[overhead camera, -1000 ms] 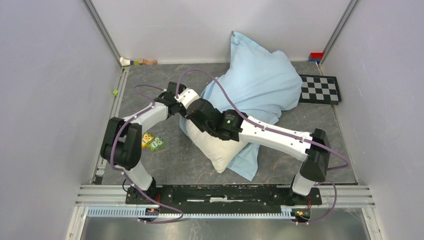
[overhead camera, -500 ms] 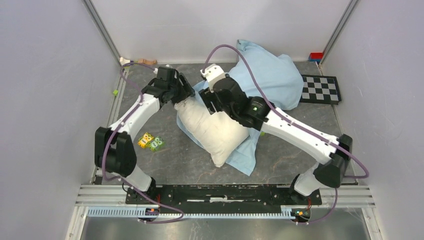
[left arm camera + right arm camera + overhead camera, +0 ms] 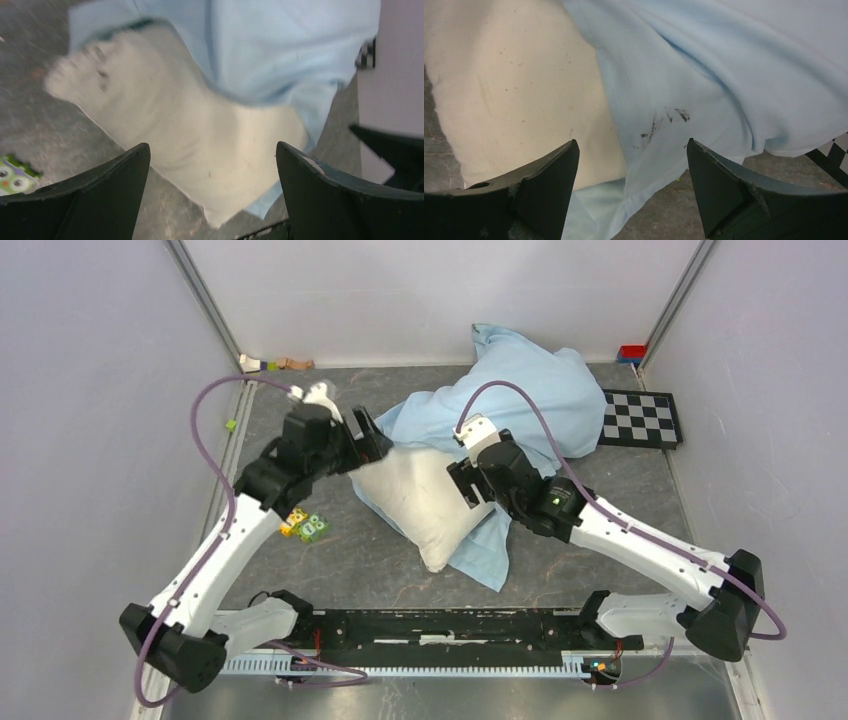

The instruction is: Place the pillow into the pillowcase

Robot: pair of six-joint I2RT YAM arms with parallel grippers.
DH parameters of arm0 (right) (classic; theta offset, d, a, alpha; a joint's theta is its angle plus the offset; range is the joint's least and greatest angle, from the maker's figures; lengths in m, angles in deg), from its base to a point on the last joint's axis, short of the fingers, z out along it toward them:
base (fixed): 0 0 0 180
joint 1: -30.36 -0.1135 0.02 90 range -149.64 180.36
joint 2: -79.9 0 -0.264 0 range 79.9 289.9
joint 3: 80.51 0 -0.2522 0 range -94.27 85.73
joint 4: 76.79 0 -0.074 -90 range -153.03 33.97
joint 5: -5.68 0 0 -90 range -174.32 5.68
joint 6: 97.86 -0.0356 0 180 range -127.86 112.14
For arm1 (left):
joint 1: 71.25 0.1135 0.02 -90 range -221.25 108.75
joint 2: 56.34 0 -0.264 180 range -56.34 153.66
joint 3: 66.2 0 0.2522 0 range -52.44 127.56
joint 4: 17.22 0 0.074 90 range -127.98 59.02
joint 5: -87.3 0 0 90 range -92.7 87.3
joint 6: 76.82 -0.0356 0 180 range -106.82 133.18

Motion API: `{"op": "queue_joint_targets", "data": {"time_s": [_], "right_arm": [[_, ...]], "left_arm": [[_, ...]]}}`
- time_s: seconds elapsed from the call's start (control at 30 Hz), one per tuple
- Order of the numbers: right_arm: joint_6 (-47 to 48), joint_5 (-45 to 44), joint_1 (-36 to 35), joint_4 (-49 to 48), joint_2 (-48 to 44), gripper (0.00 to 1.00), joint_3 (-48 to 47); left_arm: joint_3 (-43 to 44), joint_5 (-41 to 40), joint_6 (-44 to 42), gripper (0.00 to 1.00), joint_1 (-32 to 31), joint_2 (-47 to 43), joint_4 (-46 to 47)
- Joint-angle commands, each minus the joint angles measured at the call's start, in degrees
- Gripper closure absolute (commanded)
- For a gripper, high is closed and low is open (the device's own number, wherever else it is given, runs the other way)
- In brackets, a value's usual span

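The off-white pillow (image 3: 425,502) lies slantwise mid-table, its far end tucked under the light-blue pillowcase (image 3: 525,400), which is bunched toward the back; a strip of the case also shows under the pillow's near corner. My left gripper (image 3: 370,443) hovers at the pillow's far-left corner, open and empty. From the left wrist the pillow (image 3: 175,120) and pillowcase (image 3: 280,45) sit beyond the open left gripper (image 3: 212,150). My right gripper (image 3: 464,483) is open above the pillow's right side. Its wrist view shows the pillow (image 3: 509,75) and stained pillowcase edge (image 3: 724,65) beyond the right gripper (image 3: 631,145).
A checkerboard card (image 3: 640,418) lies at the right behind the pillowcase. Small coloured blocks (image 3: 303,525) sit left of the pillow. Little toys (image 3: 275,364) rest by the back wall, a red-and-blue block (image 3: 631,352) sits in the back right corner. Walls enclose three sides.
Both grippers have gone from shut to open; the left has risen and the right has moved to the right. The pillowcase edge now lies over the pillow's far end.
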Motion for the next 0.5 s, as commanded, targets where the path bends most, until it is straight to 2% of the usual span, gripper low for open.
{"op": "queue_joint_targets", "data": {"time_s": [0.0,0.13,0.23,0.33,0.4,0.47], "right_arm": [[1.3,1.0,0.7,-5.4,1.5,0.15,1.4],[0.7,-3.1,1.8,-6.5,4.1,0.23,1.1],[0.0,-8.2,1.9,-6.4,5.1,0.34,1.2],[0.0,-8.8,1.8,-7.1,6.1,0.42,1.5],[-0.1,-9.9,1.8,-6.6,6.8,0.52,1.2],[-0.5,-10.5,1.8,-5.2,7.1,0.70,-0.7]], "left_arm": [[-9.6,-5.7,3.8,0.00,-10.0,-4.2,-3.1],[-19.5,-7.4,10.6,0.00,-16.2,-6.7,3.2],[-25.8,-4.6,14.6,0.00,-17.2,-6.8,15.7],[-29.7,-3.9,17.1,0.00,-17.3,-4.0,26.1],[-31.5,-3.2,18.8,0.00,-17.3,-1.6,32.4],[-31.8,-2.7,20.0,0.02,-17.2,1.3,37.1]]}}
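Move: The bare part of the pillow lies about 7 cm back, 10 cm right and 18 cm below the left hand; the green block is some 11 cm back and 15 cm left of that hand, 26 cm down. From the right hand, the pillowcase's mouth edge is about 3 cm ahead, 1 cm right and 4 cm below, with the bare pillow roughly 3 cm back, 9 cm left and 13 cm down. Down, back and to the right, the left hand swoops some 15 cm lower onto the left side of the bare pillow, fingers wide open and tipping somewhat downward; its backward run ends in a slight forward return. The right hand eases forward and down about 3 cm each to the pillowcase's mouth edge, swings slightly clockwise and half closes its fingers around the cloth. ##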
